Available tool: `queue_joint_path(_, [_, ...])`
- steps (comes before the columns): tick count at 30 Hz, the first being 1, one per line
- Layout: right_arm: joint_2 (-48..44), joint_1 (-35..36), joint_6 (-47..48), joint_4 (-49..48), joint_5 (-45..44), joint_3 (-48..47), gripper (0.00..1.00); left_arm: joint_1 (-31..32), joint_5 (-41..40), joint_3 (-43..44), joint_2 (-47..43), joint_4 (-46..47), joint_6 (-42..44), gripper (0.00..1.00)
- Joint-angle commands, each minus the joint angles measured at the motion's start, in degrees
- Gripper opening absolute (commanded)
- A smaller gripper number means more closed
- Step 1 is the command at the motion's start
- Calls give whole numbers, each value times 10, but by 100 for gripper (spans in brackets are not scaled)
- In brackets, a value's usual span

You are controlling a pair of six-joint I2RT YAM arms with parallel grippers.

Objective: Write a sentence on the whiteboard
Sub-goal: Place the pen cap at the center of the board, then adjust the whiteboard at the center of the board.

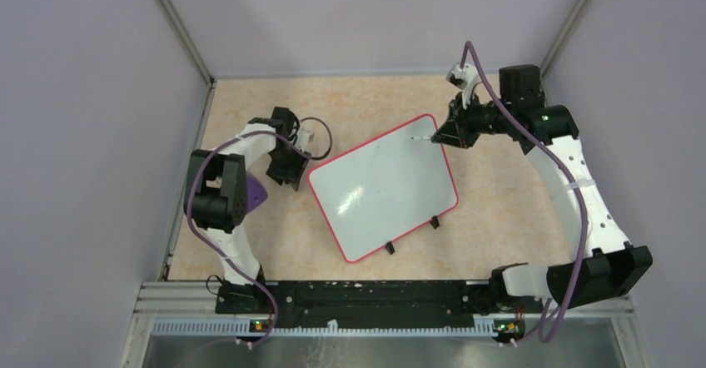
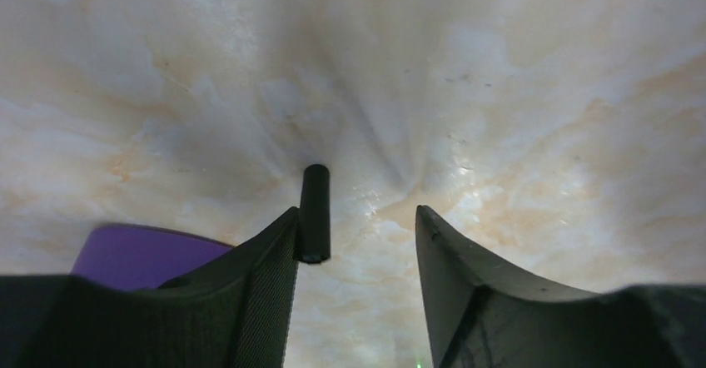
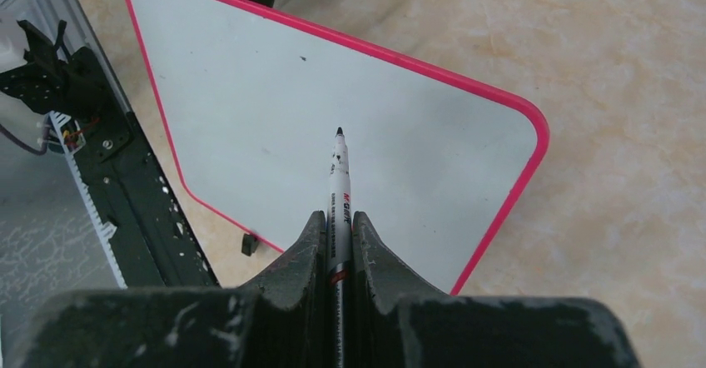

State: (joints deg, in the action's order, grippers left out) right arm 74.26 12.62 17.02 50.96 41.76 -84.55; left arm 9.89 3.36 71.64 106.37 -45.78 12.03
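Note:
The whiteboard (image 1: 383,189) lies tilted on the table, glossy white with a red-pink rim and small black feet on its near edge. Its face (image 3: 333,93) is bare white, and the sentence is not in view. My right gripper (image 1: 439,137) hovers at the board's far right corner, shut (image 3: 337,216) on an uncapped white marker (image 3: 340,176) whose black tip points at the board. My left gripper (image 1: 287,172) sits left of the board, low over the table. Its jaws (image 2: 358,210) stand open. A black marker cap (image 2: 315,210) rests against the inner face of the left finger, clear of the right one.
A purple block (image 1: 254,193) lies by the left arm, just left of the left gripper, and shows as the purple block (image 2: 141,251) behind the left finger. Grey walls enclose the marbled tabletop (image 1: 499,218). A black rail (image 1: 366,297) runs along the near edge.

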Motion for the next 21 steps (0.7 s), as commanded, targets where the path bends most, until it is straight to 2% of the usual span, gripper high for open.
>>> queue_joint_path(1, [6,10,25,15,51,-36,0,-2,62,64,-52,-51,7,62])
queue_joint_path(7, [17,19,43,35,95,-48,0,-4,105,153,-84,-84,21,86])
queue_joint_path(14, [10,23,52,37,120,-47,0,-24,146,242,-119,-98,28,99])
queue_joint_path(17, [7,26,61,43,138,-43,0,-26,231,261,-139,-98,33,99])
queue_joint_path(21, [1,35,70,46,153,-31,0,-18,410,246,-160,-95,57,96])
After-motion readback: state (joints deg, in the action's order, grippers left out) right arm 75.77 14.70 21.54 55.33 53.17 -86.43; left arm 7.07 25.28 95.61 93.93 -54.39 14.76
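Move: The pen cap lies right at the left fingertips, about 2 cm to the left of the hand point and 1 cm below. From that hand the purple holder sits some 12 cm left and 2 cm back, and the whiteboard's centre about 24 cm right, 5 cm back. From the right hand, holding the marker, the whiteboard's centre is roughly 15 cm left, 1 cm back and 23 cm below. Left opens wider, rising some 20 cm away from the cap; right carries marker about 4 cm back-left over whiteboard. ##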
